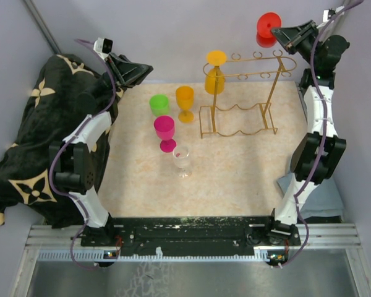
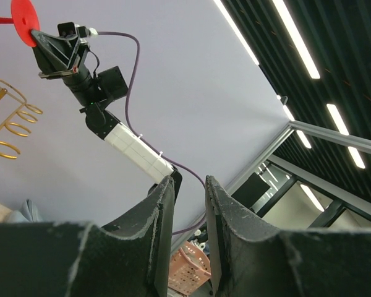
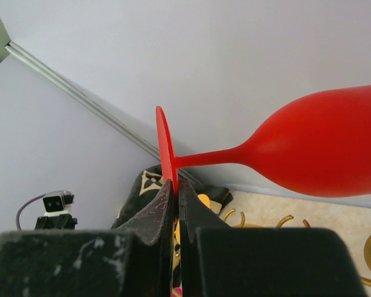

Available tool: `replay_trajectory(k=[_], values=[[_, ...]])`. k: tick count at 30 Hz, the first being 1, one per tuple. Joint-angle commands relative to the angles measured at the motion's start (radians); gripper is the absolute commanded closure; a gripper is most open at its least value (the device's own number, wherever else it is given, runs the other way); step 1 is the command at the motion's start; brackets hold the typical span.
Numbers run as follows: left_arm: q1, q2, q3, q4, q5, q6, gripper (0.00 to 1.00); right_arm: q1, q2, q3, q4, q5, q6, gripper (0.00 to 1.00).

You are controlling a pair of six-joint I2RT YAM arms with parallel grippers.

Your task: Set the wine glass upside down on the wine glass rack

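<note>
A red wine glass (image 1: 269,28) hangs high over the back right corner, upside down. My right gripper (image 1: 283,32) is shut on the rim of its flat foot (image 3: 163,145), and the bowl (image 3: 328,142) points down. The foot also shows in the left wrist view (image 2: 23,21). The gold wire wine glass rack (image 1: 247,99) stands on the mat below and to the left of the glass, and its top loops (image 3: 284,221) show under the bowl. My left gripper (image 1: 147,68) is raised at the back left. It (image 2: 188,179) is open and holds nothing.
A yellow glass (image 1: 215,74) hangs upside down at the rack's left end. A green cup (image 1: 159,104), an orange glass (image 1: 185,99), a pink glass (image 1: 165,131) and a clear glass (image 1: 182,159) stand upright left of the rack. A black patterned cloth (image 1: 31,136) lies at far left.
</note>
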Motion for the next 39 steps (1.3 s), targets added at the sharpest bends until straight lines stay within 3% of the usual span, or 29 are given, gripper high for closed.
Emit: replay_trajectory(k=[1, 18, 39], values=[[0.004, 0.006, 0.025, 0.059, 0.021, 0.021, 0.67, -0.001, 0.027, 0.076, 0.069, 0.019, 0.03, 1.0], [0.004, -0.008, -0.004, 0.054, 0.025, 0.028, 0.68, 0.097, 0.115, 0.137, 0.055, 0.006, 0.083, 1.0], [0.004, -0.012, -0.013, 0.068, 0.021, 0.015, 0.68, 0.164, 0.127, 0.18, -0.186, 0.027, -0.006, 1.0]])
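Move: The right hand already grips the red glass by its foot, above the rack. The far-row hook beside the hung orange glass is about 10 cm left, 4 cm ahead and 12 cm below; the next far-row hook is only 3 cm left, at the same reach and height. The hung orange glass lies some 17 cm left, 4 cm ahead and 19 cm below. From the idle left hand the target hook is roughly 28 cm right, 23 cm ahead and 12 cm below. Still pinching the foot, the right hand eases forward-down, swings left about 7 cm towards the hook, then sinks. ##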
